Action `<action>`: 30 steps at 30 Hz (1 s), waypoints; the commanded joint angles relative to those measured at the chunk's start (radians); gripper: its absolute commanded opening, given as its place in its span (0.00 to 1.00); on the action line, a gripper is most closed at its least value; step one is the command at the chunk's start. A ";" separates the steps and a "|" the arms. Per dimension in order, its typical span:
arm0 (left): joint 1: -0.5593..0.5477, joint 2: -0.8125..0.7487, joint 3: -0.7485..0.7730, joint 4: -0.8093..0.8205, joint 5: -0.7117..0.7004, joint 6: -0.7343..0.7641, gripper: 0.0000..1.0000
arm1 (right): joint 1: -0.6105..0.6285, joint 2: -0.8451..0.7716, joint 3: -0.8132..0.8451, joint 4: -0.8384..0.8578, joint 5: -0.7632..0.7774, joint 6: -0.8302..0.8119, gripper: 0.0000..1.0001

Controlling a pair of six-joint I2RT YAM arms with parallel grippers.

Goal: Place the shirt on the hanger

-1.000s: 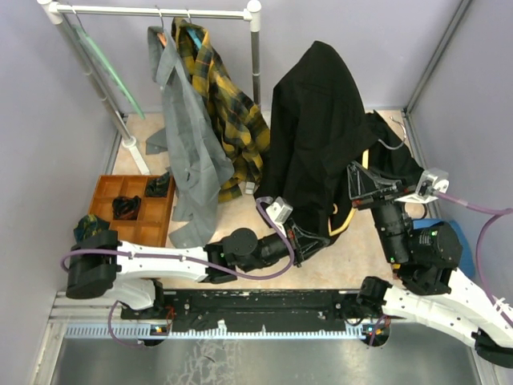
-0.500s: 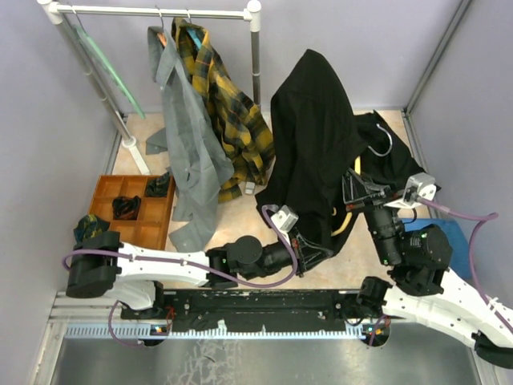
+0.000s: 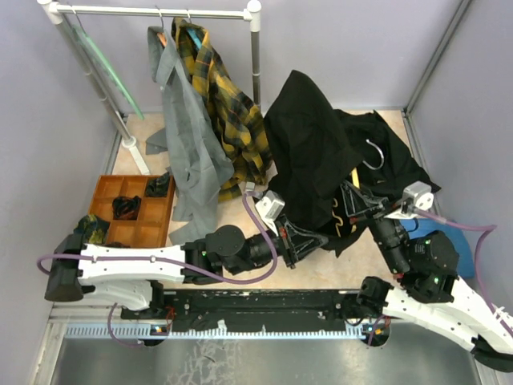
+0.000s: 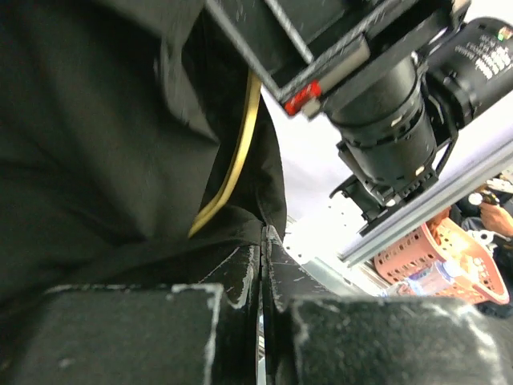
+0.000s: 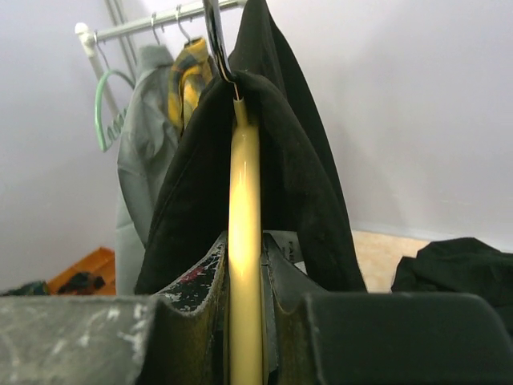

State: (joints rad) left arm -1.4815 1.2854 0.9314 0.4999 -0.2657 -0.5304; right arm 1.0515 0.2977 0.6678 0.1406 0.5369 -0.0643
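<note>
The black shirt hangs in a peaked heap over the yellow hanger, whose silver hook points to the right. My right gripper is shut on the hanger's bar. In the right wrist view the yellow hanger runs upright between the fingers, with the shirt draped over its top. My left gripper is shut on the shirt's lower edge. In the left wrist view the jaws pinch black fabric just below the curved hanger bar.
A clothes rack at the back carries a grey shirt, a yellow-and-black plaid shirt and a pale green hanger. Another black garment lies on the table at the right. An orange tray sits at the left.
My right arm has drawn back slightly toward the near edge, and my left has risen. The shirt and hanger have come lower and left with them, and the hook now lies over the other black garment.
</note>
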 commanded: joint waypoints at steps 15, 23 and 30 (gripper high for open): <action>0.065 -0.218 0.159 -0.470 -0.347 0.074 0.00 | -0.004 0.235 0.581 -0.608 -0.147 0.066 0.00; 0.069 -0.296 0.150 -0.588 -0.282 0.139 0.37 | -0.004 0.437 0.932 -1.037 -0.214 0.080 0.00; 0.069 -0.392 0.156 -0.728 -0.289 0.241 0.67 | -0.004 0.496 0.978 -1.135 -0.274 0.022 0.00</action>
State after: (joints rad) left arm -1.4151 0.9493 1.0855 -0.1184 -0.5388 -0.3714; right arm 1.0512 0.7719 1.6184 -0.9504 0.3191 0.0074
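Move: The left fingers are shut on an edge of the black shirt, whose draped bulk centres about 16 cm ahead and 2 cm left of them, a few centimetres higher. The plaid shirt hangs some 24 cm ahead and 18 cm left of that hand. The right hand grips the yellow hanger. From it the black shirt's middle is about 6 cm ahead and 7 cm left, near its height, and the hook about 5 cm ahead, 3 cm right and 8 cm up. Letting go of the black shirt's edge, the left fingers open a little over halfway, after the hand has swept left, forward and up and turned some 20 degrees counter-clockwise; it keeps drawing left, about 13 cm in all. The right keeps its pinch on the hanger, dips slightly, then lifts and eases back, rolling its left side down and tipping its fingers downward. ##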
